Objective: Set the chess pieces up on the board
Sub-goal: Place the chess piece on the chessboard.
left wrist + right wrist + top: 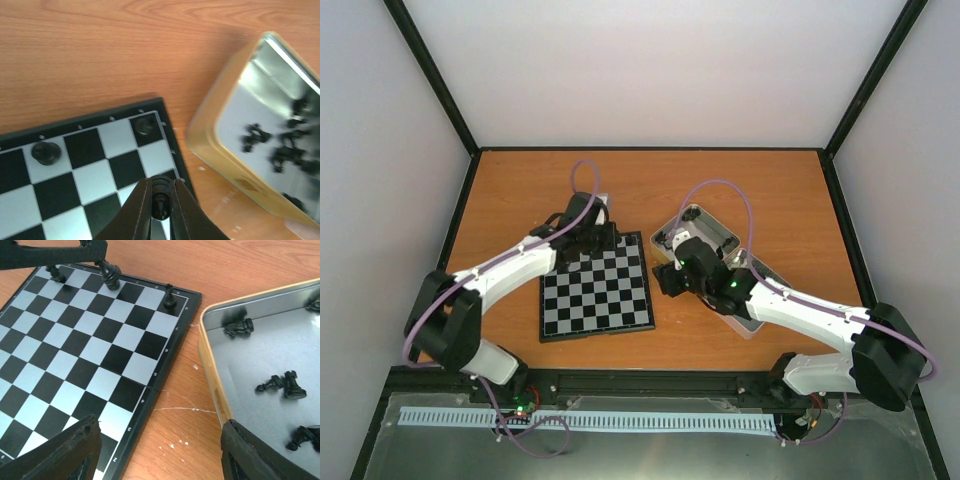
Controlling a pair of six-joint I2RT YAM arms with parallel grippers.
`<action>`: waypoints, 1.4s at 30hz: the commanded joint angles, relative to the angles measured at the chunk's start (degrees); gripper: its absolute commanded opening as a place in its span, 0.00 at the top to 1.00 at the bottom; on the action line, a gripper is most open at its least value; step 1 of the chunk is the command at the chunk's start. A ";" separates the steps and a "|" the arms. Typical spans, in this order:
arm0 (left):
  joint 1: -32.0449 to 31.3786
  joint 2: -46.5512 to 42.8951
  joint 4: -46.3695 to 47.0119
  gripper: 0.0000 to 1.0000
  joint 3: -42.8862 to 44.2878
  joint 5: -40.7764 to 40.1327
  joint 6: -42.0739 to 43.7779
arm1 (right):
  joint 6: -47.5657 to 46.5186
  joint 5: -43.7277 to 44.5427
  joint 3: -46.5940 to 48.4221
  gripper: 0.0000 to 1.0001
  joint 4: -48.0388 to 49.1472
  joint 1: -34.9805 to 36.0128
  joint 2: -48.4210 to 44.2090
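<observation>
The board (595, 292) lies in front of the left arm. My left gripper (161, 200) is shut on a black chess piece (161, 196) over the board's (75, 175) far edge. The right wrist view shows the back row. Three other black pieces (46, 152) (145, 125) stand on that row, one on the corner square (170, 297). My right gripper (160, 452) is open and holds nothing. It hovers over bare wood between the board (90, 350) and the tin (212, 385). In the top view my left gripper (598, 240) is at the board's far edge and my right gripper (665, 278) is beside its right edge.
The silver tin (705, 228) right of the board holds several loose black pieces (285, 385) (255, 136), most lying on their sides. Part of another tin (603, 203) shows beneath the right arm. Black frame rails border the orange tabletop (520, 190).
</observation>
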 commanded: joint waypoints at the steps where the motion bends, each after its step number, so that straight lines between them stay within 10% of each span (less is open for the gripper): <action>1: 0.26 6.02 -3.87 0.93 5.44 -10.09 4.29 | 1.58 4.87 -0.31 0.34 -1.53 0.41 -1.03; 42: 0.18 21.22 -6.82 0.89 12.69 -17.96 6.42 | 3.44 5.13 -1.15 0.34 -1.39 0.32 1.18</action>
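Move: The bare square f8 on the board's far rank, where the left hand takes its black chess piece, lies about 5 cm ahead of it, 3 cm left and 11 cm below. On that rank the rook stands some 6 cm ahead and 3 cm right, the e8 piece about 5 cm ahead and 6 cm left, both 10 cm down. From the right hand, f8 is about 13 cm ahead, 13 cm left and 11 cm below. The left hand lowers its still-pinched piece about 8 cm onto f8, reaching 5 cm forward while tilting upright. ##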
